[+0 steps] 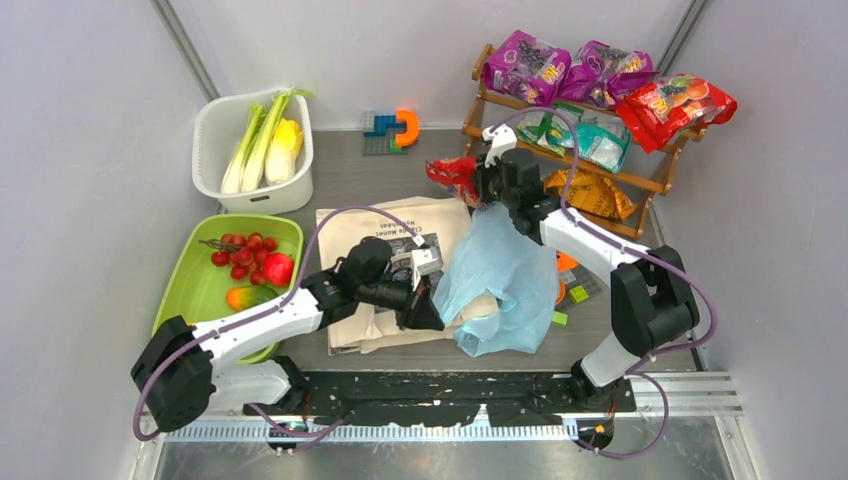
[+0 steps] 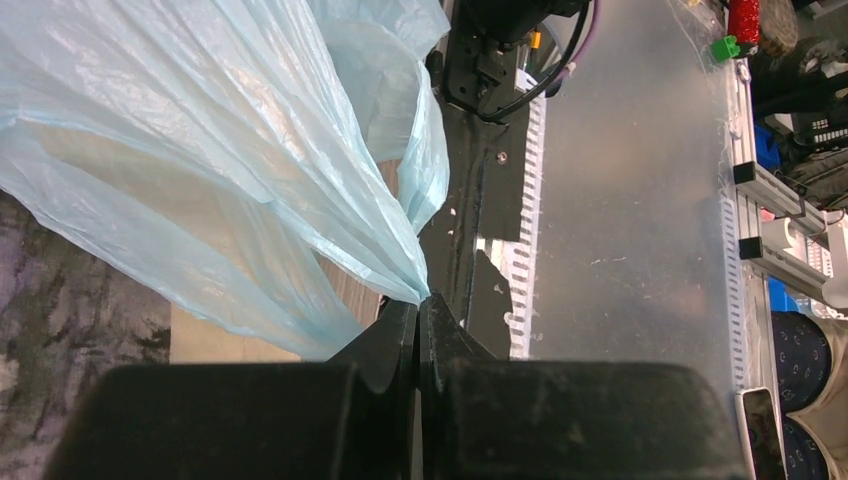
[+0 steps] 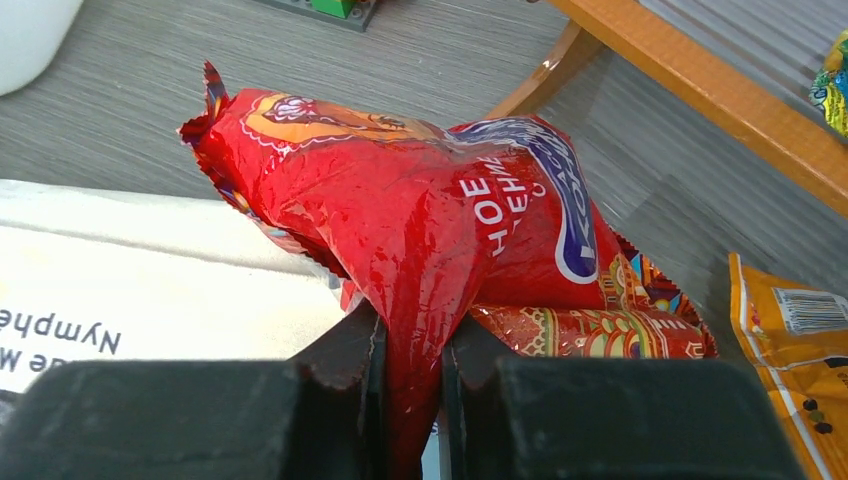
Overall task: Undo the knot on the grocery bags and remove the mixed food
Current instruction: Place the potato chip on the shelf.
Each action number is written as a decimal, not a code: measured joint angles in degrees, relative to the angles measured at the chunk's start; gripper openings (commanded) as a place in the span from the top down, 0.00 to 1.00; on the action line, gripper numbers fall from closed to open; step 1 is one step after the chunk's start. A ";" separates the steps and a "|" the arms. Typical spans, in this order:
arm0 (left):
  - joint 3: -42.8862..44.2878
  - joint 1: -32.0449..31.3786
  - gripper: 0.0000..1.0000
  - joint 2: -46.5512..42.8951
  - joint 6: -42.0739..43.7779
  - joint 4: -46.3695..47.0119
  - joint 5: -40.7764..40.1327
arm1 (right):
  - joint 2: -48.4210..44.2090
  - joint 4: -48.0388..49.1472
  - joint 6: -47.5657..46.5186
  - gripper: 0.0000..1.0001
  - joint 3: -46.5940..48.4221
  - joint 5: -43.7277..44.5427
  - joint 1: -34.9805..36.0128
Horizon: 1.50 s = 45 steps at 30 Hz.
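The light-blue plastic bag (image 1: 500, 280) lies crumpled and loose over the cream canvas tote (image 1: 380, 225) at the table's middle. My left gripper (image 1: 425, 300) (image 2: 420, 305) is shut on a bunched edge of the blue bag (image 2: 230, 150). No knot shows. At the back, my right gripper (image 1: 475, 182) (image 3: 410, 330) is shut on a crinkly red snack packet (image 1: 452, 175) (image 3: 420, 200), which hangs above the tote's far edge. Part of this packet (image 3: 590, 330) is folded under. An orange packet (image 1: 590, 195) (image 3: 790, 340) rests by the rack's foot.
A white tub (image 1: 300, 190) holds green-white stalks (image 1: 255, 145) and a yellow vegetable (image 1: 285, 150). A green basin (image 1: 190, 290) holds small red fruits (image 1: 245, 255). A wooden rack (image 1: 655, 183) at the back right carries purple, teal and red packets. Toy bricks (image 1: 390, 128) sit at the back.
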 measured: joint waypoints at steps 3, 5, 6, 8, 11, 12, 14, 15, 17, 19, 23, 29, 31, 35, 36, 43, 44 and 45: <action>0.02 -0.02 1.00 0.87 0.00 0.00 -0.57 | 0.42 4.04 -1.99 0.95 -2.58 1.84 0.02; 0.02 -0.02 1.00 1.46 -0.02 0.09 -0.79 | 0.55 5.95 -3.98 0.95 -3.76 3.58 0.20; 0.02 0.00 1.00 1.84 -0.02 0.33 -0.94 | 0.79 6.67 -5.16 0.95 -4.00 4.68 0.24; 0.02 -0.02 1.00 2.38 -0.07 0.66 -1.05 | 1.42 8.17 -7.74 0.95 -4.26 6.88 0.22; 0.02 -0.02 1.00 3.02 -0.15 1.14 -1.14 | 2.25 11.06 -12.37 0.95 -5.55 10.16 0.15; 0.02 -0.02 1.00 3.13 -0.17 1.29 -1.14 | 2.45 11.80 -13.66 0.95 -6.10 10.80 0.04; 0.02 -0.02 1.00 3.39 -0.24 1.60 -1.14 | 3.04 12.61 -16.31 0.95 -6.69 11.91 -0.20; 0.02 0.00 1.00 3.48 -0.26 1.68 -1.14 | 3.45 12.81 -17.20 0.95 -6.69 12.24 -0.28; 0.13 -0.02 1.00 3.61 -0.26 1.70 -1.14 | 4.76 14.05 -19.63 0.95 -6.69 12.74 -0.42; 0.13 -0.02 1.00 3.61 -0.26 1.73 -1.16 | 5.99 15.47 -21.33 0.95 -6.69 13.05 -0.44; 0.22 -0.02 1.00 3.61 -0.26 1.73 -1.20 | 8.28 19.30 -24.68 0.95 -6.69 13.66 -0.42; 0.22 -0.02 1.00 3.61 -0.24 1.68 -1.42 | 9.09 23.37 -28.04 0.95 -6.47 14.97 -0.46; 0.22 -0.02 1.00 3.61 -0.22 1.66 -1.51 | 9.88 24.57 -28.94 0.95 -5.92 15.45 -0.59; 0.22 -0.02 1.00 3.61 -0.09 1.49 -1.79 | 12.57 26.51 -30.80 0.95 -4.33 16.41 -1.27; 0.22 -0.02 1.00 3.61 -0.07 1.42 -1.84 | 13.18 26.91 -31.23 0.95 -4.22 16.61 -1.57; 0.22 -0.02 1.00 3.61 -0.02 1.20 -2.25 | 15.45 29.38 -31.80 0.95 -4.22 17.59 -4.59; 0.22 -0.02 1.00 3.61 -0.02 1.20 -2.27 | 15.54 29.64 -31.74 0.95 -4.22 17.62 -4.98; 0.24 -0.02 1.00 3.61 0.00 1.20 -2.25 | 15.67 29.97 -31.69 0.95 -4.22 17.64 -5.29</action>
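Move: Beyond and to the right of the right hand, which already grips the red potato chip bag, the free left part of the lower shelf lies about 8 cm ahead, 11 cm right and 12 cm below. The orange packet on that shelf is roughly 3 cm ahead, 22 cm right and 12 cm lower; the green packet on the tier above is some 14 cm ahead and 15 cm right. From the left hand, the free part is about 38 cm ahead, 16 cm right and 8 cm below. Carrying the still-pinched potato chip bag right and forward, about 10 and 8 cm, the right hand sinks some 4 cm overall, with a small lift midway, towards the lower shelf's left end. The wrist rolls left side down by about 30 degrees while the fingers tip up nearer level and swing clockwise. The left hand keeps its pinch on the blue bag and settles a centimetre or two. ##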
